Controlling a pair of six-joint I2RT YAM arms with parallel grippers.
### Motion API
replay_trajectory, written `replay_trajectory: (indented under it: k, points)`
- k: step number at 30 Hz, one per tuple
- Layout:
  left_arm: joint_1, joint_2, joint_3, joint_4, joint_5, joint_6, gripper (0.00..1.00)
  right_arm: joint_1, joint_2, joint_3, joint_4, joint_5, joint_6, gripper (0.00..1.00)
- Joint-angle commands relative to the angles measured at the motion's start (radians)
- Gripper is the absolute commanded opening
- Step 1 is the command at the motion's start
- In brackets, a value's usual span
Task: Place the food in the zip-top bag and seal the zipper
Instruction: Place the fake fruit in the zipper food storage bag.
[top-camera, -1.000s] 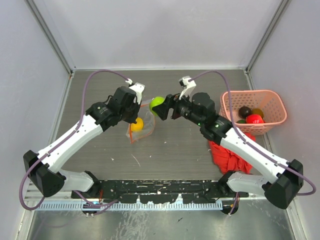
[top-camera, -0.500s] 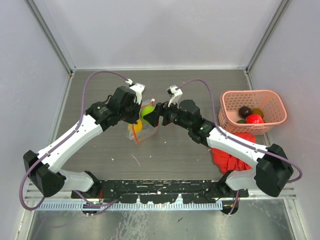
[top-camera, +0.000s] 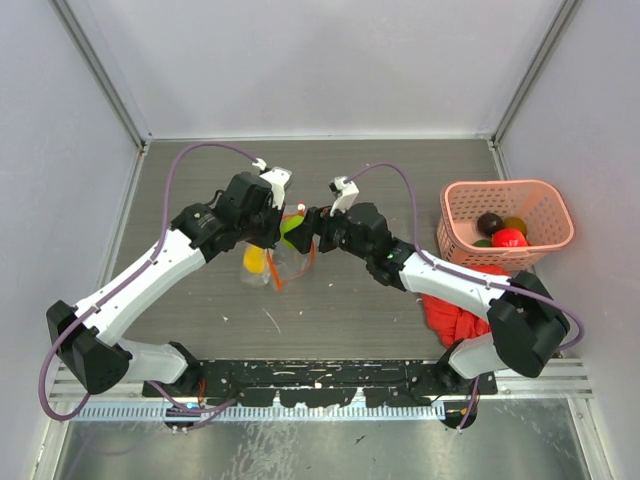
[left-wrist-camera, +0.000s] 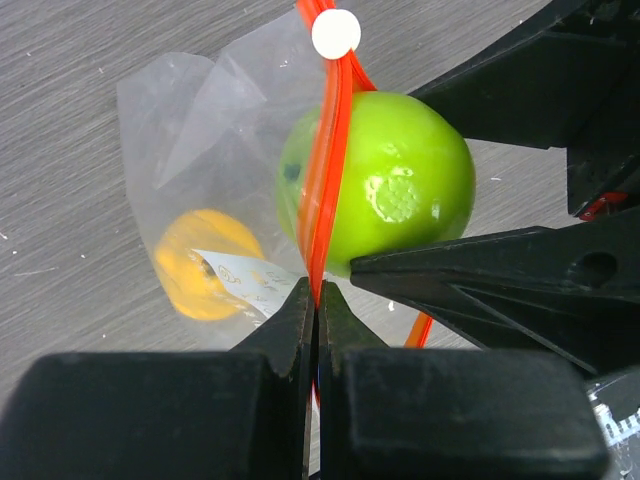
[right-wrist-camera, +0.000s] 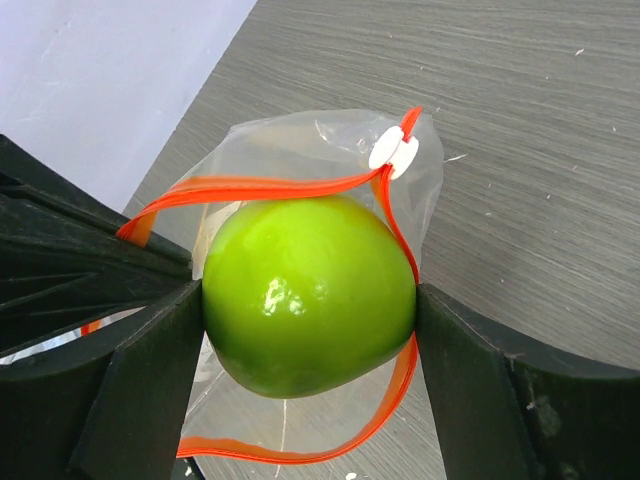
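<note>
The clear zip-top bag (top-camera: 272, 265) hangs from my left gripper (left-wrist-camera: 317, 295), which is shut on its red-orange zipper (left-wrist-camera: 325, 180). A yellow fruit (left-wrist-camera: 195, 262) lies inside the bag beside the white label (left-wrist-camera: 245, 280). My right gripper (right-wrist-camera: 308, 305) is shut on a green fruit (right-wrist-camera: 305, 295), held in the bag's open mouth with the zipper (right-wrist-camera: 270, 185) looping round it. The white slider (right-wrist-camera: 393, 150) sits at the far end of the strip. In the top view both grippers meet over the bag, with the green fruit (top-camera: 292, 226) between them.
A pink lattice basket (top-camera: 505, 186) at the right holds a dark brown fruit (top-camera: 489, 222), an olive-green one (top-camera: 515, 224) and a red one (top-camera: 510, 239). A red cloth (top-camera: 455, 305) lies below the basket, under my right arm. Walls close in the table at left, back and right.
My right gripper has carried the green fruit leftward into the bag's mouth. The bag and its yellow fruit have swung a little to the left. My left gripper stays shut on the zipper.
</note>
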Motion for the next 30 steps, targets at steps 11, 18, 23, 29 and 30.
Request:
replay_trajectory:
  k: [11,18,23,29,30]
  points:
    - [0.031,-0.014,0.041,0.050,0.017,-0.050,0.00,0.050,-0.008,0.001,0.097,-0.076,-0.036,0.67]
    - [0.042,-0.021,0.038,0.055,0.032,-0.053,0.00,0.100,-0.010,-0.050,0.143,-0.083,-0.113,0.63]
    - [0.043,-0.013,0.039,0.057,0.065,-0.054,0.00,0.131,0.002,-0.026,0.142,-0.039,-0.154,0.63]
    - [0.043,-0.016,0.040,0.058,0.082,-0.054,0.00,0.135,0.022,-0.008,0.131,0.082,-0.157,0.70]
    - [0.043,-0.016,0.040,0.059,0.086,-0.054,0.00,0.134,0.028,-0.005,0.130,0.098,-0.157,0.72]
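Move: The right hand holds the green fruit at the open mouth of the food storage bag, whose middle is about 3 cm back, 3 cm to its left and 3 cm lower. The yellow fruit already in the bag is roughly 8 cm left, 3 cm back and 7 cm below; the white zipper slider is some 6 cm ahead, 1 cm left and about level. From the left hand, which pinches the bag's rim, the mouth's middle is level fore-and-aft, 5 cm right and 2 cm down. Back and to the left, sinking a little, the right hand carries the still-gripped green fruit about 5 cm across the bag mouth towards the left fingers, slowly at first and then quicker, swinging some 10 degrees counter-clockwise and easing slightly forward again at the end. The left hand keeps the rim pinched, barely shifting. ##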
